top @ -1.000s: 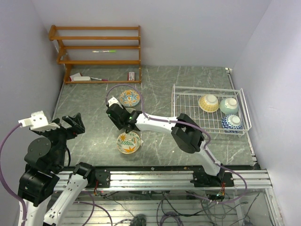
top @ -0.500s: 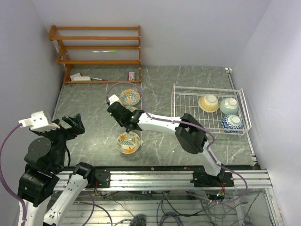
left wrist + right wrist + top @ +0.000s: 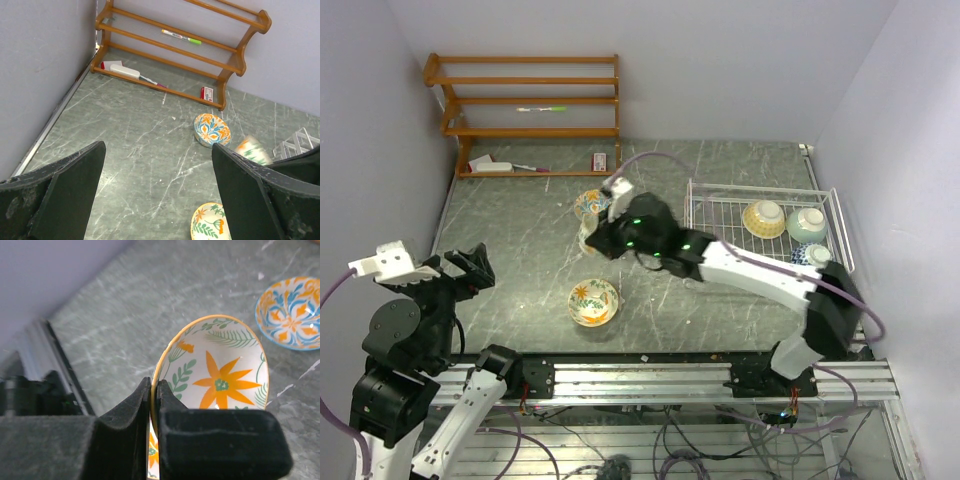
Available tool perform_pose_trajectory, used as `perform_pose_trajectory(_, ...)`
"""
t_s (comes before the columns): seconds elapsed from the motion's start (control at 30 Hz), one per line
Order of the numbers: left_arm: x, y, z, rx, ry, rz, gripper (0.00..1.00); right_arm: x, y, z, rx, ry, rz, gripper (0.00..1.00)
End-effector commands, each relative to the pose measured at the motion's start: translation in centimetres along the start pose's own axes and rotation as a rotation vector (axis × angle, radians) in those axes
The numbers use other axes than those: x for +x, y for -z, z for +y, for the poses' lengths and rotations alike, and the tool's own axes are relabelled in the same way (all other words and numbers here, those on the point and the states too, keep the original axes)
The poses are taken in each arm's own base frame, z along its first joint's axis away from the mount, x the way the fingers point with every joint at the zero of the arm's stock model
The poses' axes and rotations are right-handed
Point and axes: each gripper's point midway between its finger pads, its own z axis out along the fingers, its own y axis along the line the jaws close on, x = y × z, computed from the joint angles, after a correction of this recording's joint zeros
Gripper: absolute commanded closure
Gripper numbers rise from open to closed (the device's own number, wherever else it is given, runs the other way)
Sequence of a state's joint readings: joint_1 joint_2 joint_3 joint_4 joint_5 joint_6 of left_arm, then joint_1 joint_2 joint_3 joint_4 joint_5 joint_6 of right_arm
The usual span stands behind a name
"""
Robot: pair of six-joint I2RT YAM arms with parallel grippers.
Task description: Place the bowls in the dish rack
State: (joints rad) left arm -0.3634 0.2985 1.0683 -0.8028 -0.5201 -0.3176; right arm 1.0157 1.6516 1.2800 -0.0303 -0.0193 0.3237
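My right gripper [image 3: 603, 236] [image 3: 154, 390] is shut on the rim of a cream bowl with orange flowers [image 3: 587, 236] [image 3: 220, 375], holding it tilted above the table. This held bowl shows blurred in the left wrist view [image 3: 252, 150]. A blue-yellow patterned bowl [image 3: 592, 203] [image 3: 212, 129] [image 3: 292, 312] sits just behind it on the table. Another cream floral bowl [image 3: 593, 302] [image 3: 210, 227] rests nearer the arms. The white wire dish rack [image 3: 720, 215] at the right holds three bowls: cream [image 3: 763, 218], mint green [image 3: 807, 223], blue patterned [image 3: 813, 258]. My left gripper [image 3: 468, 268] [image 3: 157, 200] hangs open and empty at the left.
An orange-brown wooden shelf [image 3: 530, 110] stands against the back wall, with a green marker [image 3: 542, 108], a white object [image 3: 492, 165] and a small red box [image 3: 600, 161] on it. Walls close in left and right. The right arm's elbow [image 3: 830, 300] overhangs the rack's near corner.
The right jaws closed on the cream bowl's rim, lifted it, and the arm swung right and back toward the rack. The left arm barely shifted.
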Motion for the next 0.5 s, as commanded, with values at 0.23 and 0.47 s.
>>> perform_pose_trajectory(0.23, -0.6, 0.0, -0.4, 0.017, 0.008, -0.016, 0.02, -8.4, 15.2, -8.3, -0.028, -0.251, -0.448, 1.00)
perform_pose_trajectory(0.47, 0.1, -0.7, -1.2, 0.040, 0.003, 0.008, 0.02, -9.0, 21.9, -13.6, 0.207, -0.278, -0.571, 1.00)
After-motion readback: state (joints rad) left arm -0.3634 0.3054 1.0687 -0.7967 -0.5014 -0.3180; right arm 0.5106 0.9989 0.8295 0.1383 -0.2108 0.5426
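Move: The flower bowl already pinched by its rim is bound for the dish rack, whose middle lies about 40 cm to the right hand's right, 9 cm ahead and 17 cm below. The yellow bowl in the rack is also 40 cm right but 14 cm ahead. On the table some 19 cm below, the blue-orange bowl stands 16 cm ahead and 2 cm right, the other flower bowl 7 cm back and 1 cm right. From the left hand the rack's middle is 62 cm right, 19 cm ahead and 32 cm below. The flower bowl, still pinched by its rim in the right fingers, is swept fast to the right towards the dish rack, about 20 cm, while it also climbs some 10 cm, most steeply at the start. On the way the wrist levels the fingers out of their downward slant and swings them clockwise, pointing more forward, a turn of roughly 30 degrees in all. ##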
